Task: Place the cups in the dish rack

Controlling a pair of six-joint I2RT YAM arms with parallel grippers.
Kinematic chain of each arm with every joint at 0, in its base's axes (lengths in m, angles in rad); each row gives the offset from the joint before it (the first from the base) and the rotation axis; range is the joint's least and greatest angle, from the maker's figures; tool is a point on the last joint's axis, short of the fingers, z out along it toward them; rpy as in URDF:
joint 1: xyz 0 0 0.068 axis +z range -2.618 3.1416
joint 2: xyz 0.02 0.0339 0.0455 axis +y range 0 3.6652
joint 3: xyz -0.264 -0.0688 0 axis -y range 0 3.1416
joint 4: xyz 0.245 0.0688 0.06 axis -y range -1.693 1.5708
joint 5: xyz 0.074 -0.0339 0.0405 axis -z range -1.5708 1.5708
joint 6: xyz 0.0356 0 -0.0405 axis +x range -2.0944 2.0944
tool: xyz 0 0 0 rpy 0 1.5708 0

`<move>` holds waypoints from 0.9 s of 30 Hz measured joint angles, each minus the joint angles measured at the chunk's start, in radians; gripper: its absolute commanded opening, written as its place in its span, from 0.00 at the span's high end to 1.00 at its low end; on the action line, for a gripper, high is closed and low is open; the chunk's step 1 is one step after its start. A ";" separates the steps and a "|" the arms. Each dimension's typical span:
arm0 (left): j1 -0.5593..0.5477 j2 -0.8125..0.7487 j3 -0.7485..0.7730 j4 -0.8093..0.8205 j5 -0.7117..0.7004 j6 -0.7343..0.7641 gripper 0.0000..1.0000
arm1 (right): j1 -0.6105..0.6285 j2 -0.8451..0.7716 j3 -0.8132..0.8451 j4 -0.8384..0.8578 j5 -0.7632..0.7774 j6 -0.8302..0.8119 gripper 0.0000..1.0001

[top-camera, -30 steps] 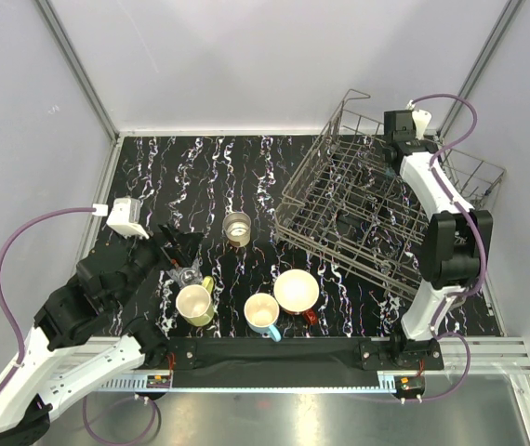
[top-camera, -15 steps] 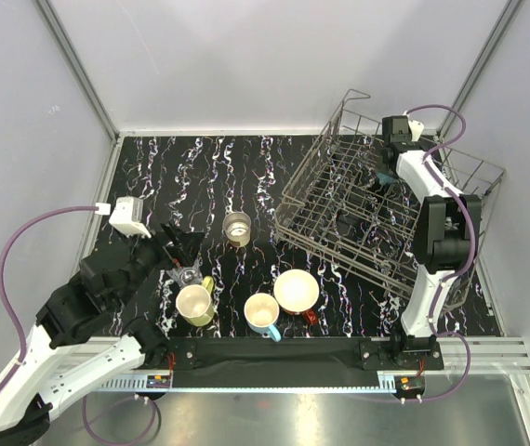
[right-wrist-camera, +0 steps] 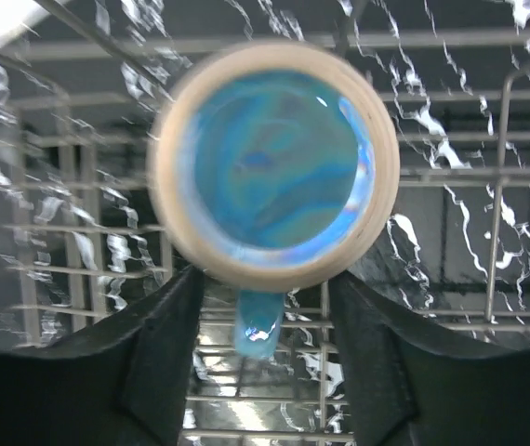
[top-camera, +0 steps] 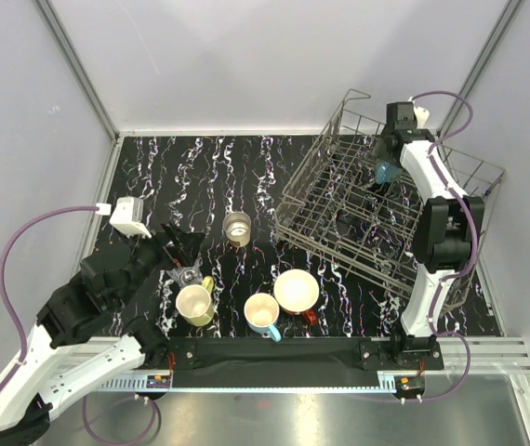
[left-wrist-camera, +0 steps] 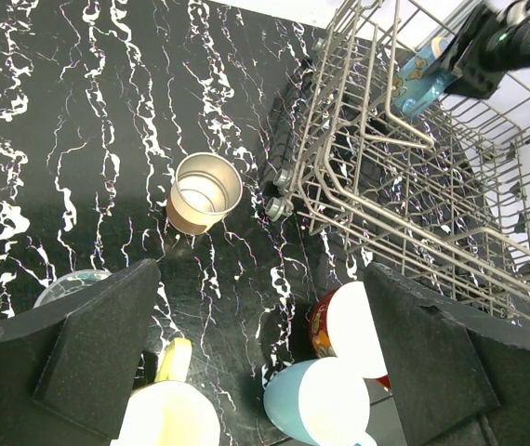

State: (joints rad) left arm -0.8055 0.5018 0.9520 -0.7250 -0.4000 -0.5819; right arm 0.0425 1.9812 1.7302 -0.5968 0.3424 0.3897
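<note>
The teal cup (right-wrist-camera: pixel 274 163) hangs blurred over the dish rack (top-camera: pixel 339 200), base toward the right wrist camera. Its handle (right-wrist-camera: pixel 258 325) lies between the fingers of my right gripper (right-wrist-camera: pixel 265 372), which stand open clear of it. From above, the teal cup (top-camera: pixel 386 170) sits just under the right gripper (top-camera: pixel 389 153) at the rack's far side. My left gripper (left-wrist-camera: pixel 265 372) is open above a yellow-green cup (left-wrist-camera: pixel 167 423), a light-blue cup (left-wrist-camera: pixel 325 404) and a red mug (left-wrist-camera: pixel 353 321). A steel cup (left-wrist-camera: pixel 205 192) and a clear tumbler (left-wrist-camera: pixel 70 283) stand further out.
The rack sits tilted at the right of the black marbled table (top-camera: pixel 172 177), its near corner (left-wrist-camera: pixel 279 200) close to the steel cup. A grey wall and frame posts ring the table. The left arm's white camera box (top-camera: pixel 127 216) is at the table's left edge.
The right gripper's jaws have spread and let go of the teal cup's handle. Its wrist has shifted over the rack's far side. The left arm has barely moved.
</note>
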 measured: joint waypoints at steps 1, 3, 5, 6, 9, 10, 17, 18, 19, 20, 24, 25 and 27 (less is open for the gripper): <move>0.000 0.000 -0.002 0.000 0.000 -0.003 0.01 | 0.000 -0.001 0.023 -0.006 0.000 0.000 0.33; 0.000 0.000 -0.006 0.000 0.003 -0.006 0.01 | 0.000 -0.011 0.050 -0.018 -0.005 0.003 0.32; 0.000 0.000 -0.010 -0.002 0.007 -0.012 0.01 | 0.000 -0.038 0.051 -0.039 -0.014 0.005 0.32; 0.000 0.001 -0.011 -0.005 0.009 -0.015 0.01 | 0.000 -0.055 0.051 -0.059 -0.022 0.006 0.32; 0.000 0.012 -0.011 -0.016 0.012 -0.023 0.01 | 0.000 -0.119 0.050 -0.118 -0.058 0.011 0.32; 0.000 0.019 -0.011 -0.021 0.013 -0.025 0.01 | 0.000 -0.152 0.038 -0.133 -0.077 0.015 0.32; 0.000 0.142 0.021 -0.075 0.019 -0.021 0.01 | 0.008 -0.626 -0.303 -0.180 -0.277 0.049 0.25; 0.000 0.179 0.042 -0.090 0.016 -0.020 0.01 | 0.011 -0.683 -0.340 -0.193 -0.307 0.054 0.24; 0.000 0.222 0.070 -0.113 0.010 -0.018 0.01 | 0.014 -0.744 -0.382 -0.202 -0.346 0.061 0.23; 0.001 0.262 0.093 -0.120 0.006 -0.018 0.01 | 0.018 -0.793 -0.424 -0.208 -0.376 0.065 0.20; 0.044 0.446 0.192 -0.158 0.005 -0.010 0.02 | 0.025 -0.925 -0.553 -0.278 -0.472 0.084 0.00; 0.071 0.485 0.205 -0.167 0.014 -0.008 0.03 | 0.026 -0.946 -0.571 -0.307 -0.494 0.086 0.00; 0.133 0.541 0.211 -0.173 0.057 -0.005 0.05 | 0.026 -0.972 -0.587 -0.354 -0.528 0.086 0.00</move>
State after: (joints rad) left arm -0.6727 1.0424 1.1629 -0.8982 -0.3431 -0.5869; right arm 0.0689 1.0092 1.1431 -0.9512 -0.1860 0.4755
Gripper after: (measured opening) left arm 0.970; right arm 0.993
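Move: The metal cup stands about 17 cm ahead of the left hand, 8 cm to its right and 26 cm below; the glass is some 7 cm ahead, 1 cm left, at cup level. From the right hand, the metal cup lies about 15 cm back, 33 cm left and 11 cm lower. The blue mug's body is some 4 cm ahead, level sideways, 1 cm below; the red mug is 31 cm back, 21 cm left, 10 cm down. The right hand, its fingers already partly open at the blue mug's handle, comes free upward and then sweeps back about 26 cm and left some 9 cm over the rack, rising roughly 12 cm before sinking a little, its left side rolling up about 25 degrees as the fingers open wide. The left hand, still wide open, starts slowly downward and then speeds forward and down towards the metal cup, ending about 7 cm lower and 6 cm farther out, tipping its fingers down some 20 degrees and rolling its left side up, touching nothing yet. ##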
